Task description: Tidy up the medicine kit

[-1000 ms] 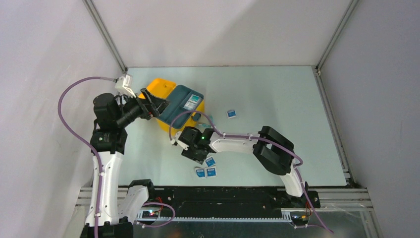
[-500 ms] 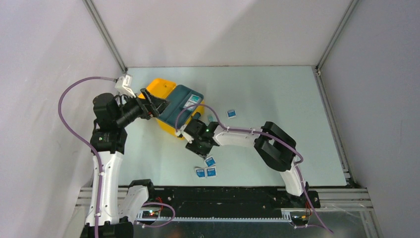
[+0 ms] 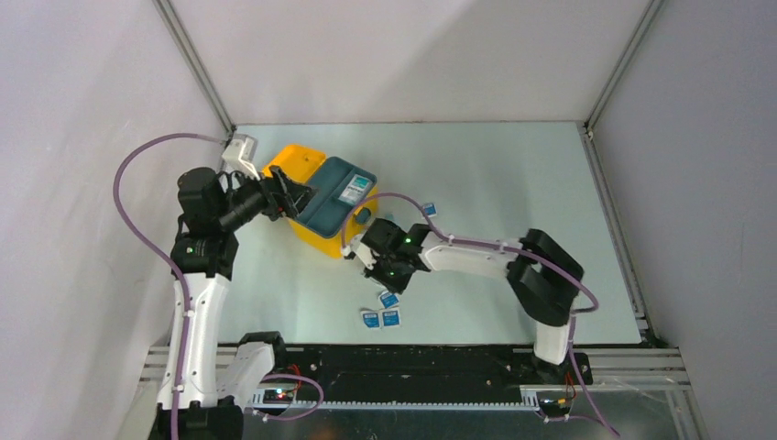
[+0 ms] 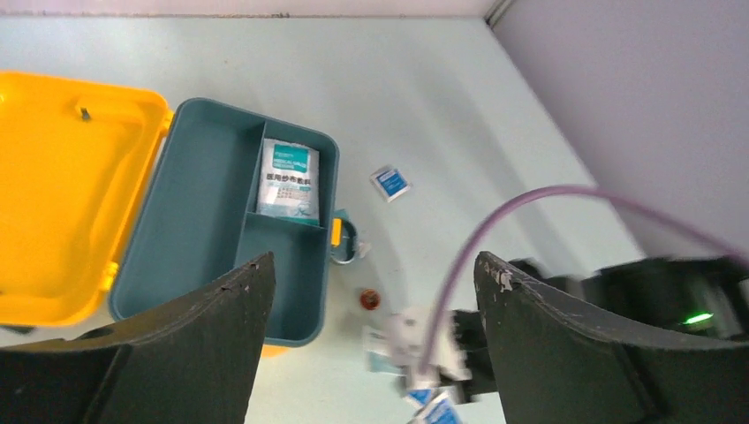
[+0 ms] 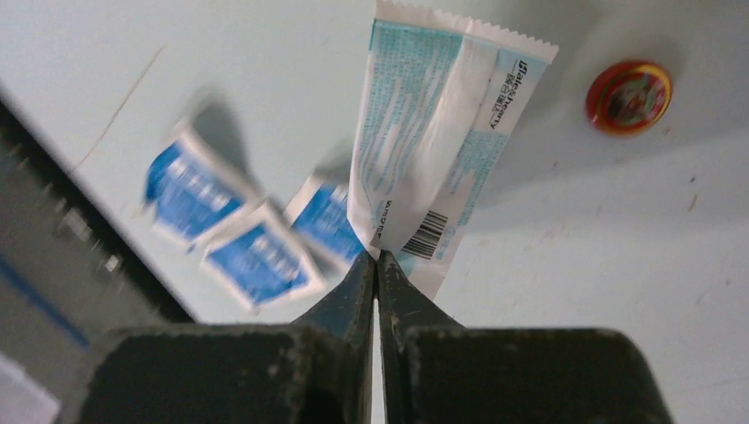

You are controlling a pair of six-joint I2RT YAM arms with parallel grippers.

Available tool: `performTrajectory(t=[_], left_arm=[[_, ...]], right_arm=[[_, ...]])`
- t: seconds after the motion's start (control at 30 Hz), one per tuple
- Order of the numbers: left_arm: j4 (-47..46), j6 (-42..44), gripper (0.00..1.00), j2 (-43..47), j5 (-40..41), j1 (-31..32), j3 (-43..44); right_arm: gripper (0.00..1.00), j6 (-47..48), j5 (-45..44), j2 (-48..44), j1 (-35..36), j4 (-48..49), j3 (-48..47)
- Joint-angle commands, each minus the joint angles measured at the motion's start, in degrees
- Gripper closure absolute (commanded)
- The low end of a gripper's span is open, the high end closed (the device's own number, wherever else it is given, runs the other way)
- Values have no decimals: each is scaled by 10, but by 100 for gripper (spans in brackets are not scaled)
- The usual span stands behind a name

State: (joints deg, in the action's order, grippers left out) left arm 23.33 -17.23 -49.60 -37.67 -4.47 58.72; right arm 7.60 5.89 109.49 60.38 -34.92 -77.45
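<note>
The medicine kit (image 3: 293, 167) is a yellow box lying open at the back left, its lid (image 4: 71, 194) flung back. A dark teal divided tray (image 4: 203, 221) sits in it and holds one white-and-teal pack (image 4: 287, 177). My left gripper (image 3: 290, 195) hovers over the kit, and in the wrist view this gripper (image 4: 373, 261) is open with nothing between the jaws. My right gripper (image 3: 388, 275) is just in front of the kit. The right wrist view shows that gripper (image 5: 377, 256) shut on the edge of a pale blue sachet (image 5: 442, 150), lifted off the table.
Three small blue packets (image 3: 388, 299) (image 3: 370, 319) (image 3: 391, 318) lie in front of the right gripper, and another (image 3: 428, 210) lies right of the kit. A small red round tin (image 5: 628, 95) rests on the table near the kit's latch (image 4: 344, 240).
My right gripper has closed on the pale sachet and moved slightly to the right. The left gripper has shifted slightly and stays open.
</note>
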Motion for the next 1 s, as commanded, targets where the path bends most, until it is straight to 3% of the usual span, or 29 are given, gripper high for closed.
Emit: performTrajectory(t=[0.0,0.13,0.27,0.43,0.53,0.67,0.97], left_arm=[[-20,179,14,-20,-54,27,34],[-1,341,16,-41,-166,31,44],[71,469,16,-74,-222,50,89],[296,716,22,-128,-147,169,179],[370,832,25,-142,-80,240,196],[409,892,28,-149,-19,303,182],[410,923,34,-182,26,362,186]], right_arm=[[96,55,107,-115,-5,-15,31],[94,87,198,-180,-38,-29,42],[94,104,287,-224,-88,-46,40],[93,96,339,-237,-122,-56,23],[93,94,355,-241,-139,-61,13],[92,89,371,-248,-154,-64,6],[92,75,420,-251,-174,-63,-11]])
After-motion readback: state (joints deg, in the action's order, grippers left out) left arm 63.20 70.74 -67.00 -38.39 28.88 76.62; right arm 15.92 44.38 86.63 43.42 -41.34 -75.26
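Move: The right gripper already holds the bandage packet, whose middle is about 3 cm ahead and 3 cm left of its pads. The open left gripper it is carried to hangs roughly 9 cm ahead, 19 cm left and 28 cm above. The nearest blue pad lies some 2 cm back and 2 cm left, the red cap about 8 cm ahead and 2 cm left. From the left gripper, the packet is around 6 cm back, 15 cm right and 30 cm below. Lift the packet with the right gripper about 16 cm, easing a little to the right, and tip the fingers up some 30 degrees so they point down-left; keep them shut on its end. Meanwhile swing the left gripper right, back and down towards the packet, rolling and turning it clockwise until its fingers point right and down, narrowing slightly but still open. ##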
